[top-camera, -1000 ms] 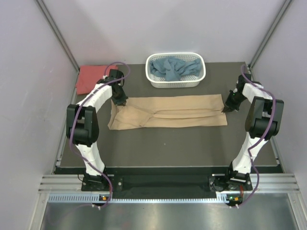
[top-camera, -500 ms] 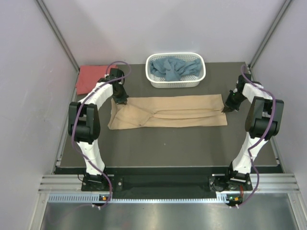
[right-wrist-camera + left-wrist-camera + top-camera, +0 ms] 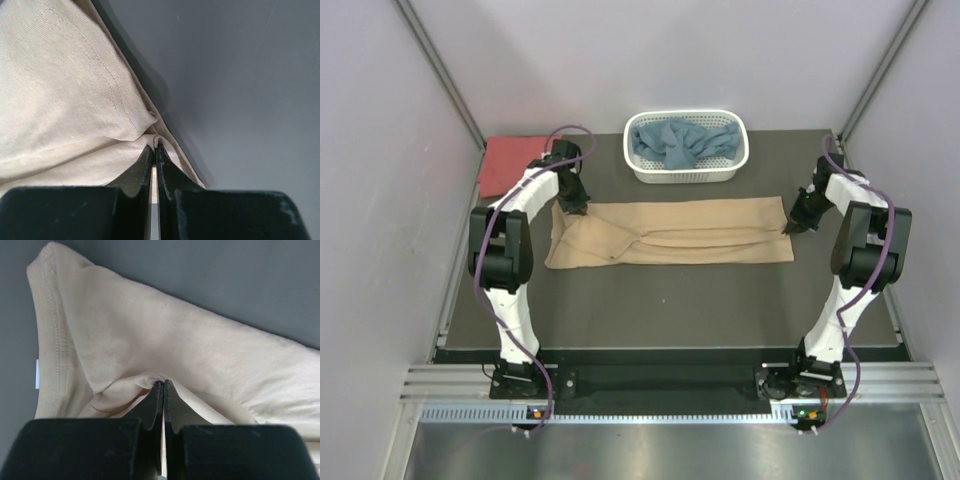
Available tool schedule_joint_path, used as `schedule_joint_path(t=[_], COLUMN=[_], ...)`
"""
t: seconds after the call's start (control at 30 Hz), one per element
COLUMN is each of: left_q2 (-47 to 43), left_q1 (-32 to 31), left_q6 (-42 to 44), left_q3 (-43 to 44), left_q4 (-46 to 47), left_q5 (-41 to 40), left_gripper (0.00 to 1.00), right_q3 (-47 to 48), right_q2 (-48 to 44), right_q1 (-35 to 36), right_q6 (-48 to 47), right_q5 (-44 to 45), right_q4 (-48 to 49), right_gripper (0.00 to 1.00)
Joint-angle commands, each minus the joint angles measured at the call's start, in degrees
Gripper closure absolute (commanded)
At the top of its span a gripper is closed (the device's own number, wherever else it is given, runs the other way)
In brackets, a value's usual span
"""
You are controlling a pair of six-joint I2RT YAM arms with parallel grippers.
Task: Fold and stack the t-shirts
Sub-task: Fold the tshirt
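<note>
The tan t-shirt [image 3: 670,232] lies as a long folded band across the middle of the dark table. My left gripper [image 3: 574,208] is shut on a pinch of cloth at the band's far left corner; the tan t-shirt [image 3: 165,335] bunches at the left gripper [image 3: 163,384]. My right gripper [image 3: 794,226] is shut on the middle of the band's right edge, where the tan t-shirt [image 3: 60,100] puckers at the right gripper [image 3: 155,146]. A coral-red t-shirt [image 3: 510,162] lies folded at the back left. The dusty blue t-shirt [image 3: 680,142] is crumpled in the basket.
A white lattice basket [image 3: 686,172] stands at the back middle of the table [image 3: 670,300]. Pale booth walls close in on both sides and behind. The arms' bases sit at the near edge.
The left arm's elbow has swung slightly right and the left gripper edged a little rightward and back with the cloth corner. The right arm and the shirt's right end have not moved.
</note>
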Motion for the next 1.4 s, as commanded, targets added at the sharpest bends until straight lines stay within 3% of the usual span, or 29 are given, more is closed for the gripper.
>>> schedule_joint_path(t=[0.0,0.83,0.93,0.97,1.07,1.1,1.13,1.2,1.37], left_q2=[2.0,1.1,0.0,-0.5,-4.1,-5.2,-7.6,-9.8,-18.7], left_q1=[0.4,0.8,0.8,0.8,0.8,0.8,0.8,0.8,0.6], left_q6=[1.4,1.6,2.1,2.5,2.6,2.6,2.7,3.0,3.2], left_q3=[3.5,1.2,0.2,-0.1,-0.7,-0.8,-1.0,-0.9,-3.2], left_q4=[-0.6,-1.0,0.0,0.3,0.9,0.9,0.8,-0.1,-3.4], left_q5=[0.3,-2.5,-2.1,-1.9,-1.5,-1.6,-1.6,-1.4,0.4], left_gripper=[1.0,1.0,1.0,0.95,0.72,0.59,0.54,0.46,0.44], right_q3=[1.0,1.6,2.2,2.7,5.5,6.0,6.6,6.4,-1.1], right_q2=[-1.2,1.0,1.2,1.1,-0.6,-1.5,-3.8,-6.3,-14.8], right_q1=[0.4,0.2,0.0,0.0,-0.1,-0.1,0.1,0.9,10.2], right_q6=[0.0,1.7,1.1,0.7,-0.8,-0.9,-1.6,-2.1,-2.1], right_q5=[0.4,1.7,2.6,2.8,5.7,6.4,6.6,7.0,6.3], right_q4=[1.3,2.8,3.2,3.1,0.4,-0.1,-0.8,-2.4,-1.5], right_gripper=[1.0,0.97,0.82,0.73,0.59,0.57,0.56,0.54,0.52])
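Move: The t-shirt's folded-over upper layer is still pinched at one corner in each hand, and the layer below, where it is to be laid, is about 2 cm straight under the left fingers and 1 cm straight under the right. The shirt's middle lies some 25 cm right and 6 cm back of the left hand, and about 31 cm left of the right hand, level fore and aft. The basket's middle is roughly 18 cm ahead and 31 cm right of the left hand. The folded layer's left corner is lowered about 1.5 cm onto the shirt, and the left hand holds there while the right keeps its corner down. Then both grippers open about halfway, let go of the cloth and rise clear: the left some 9 cm, easing back slightly, the right about 6 cm, after a small slip to the right and forward, then swinging left. ##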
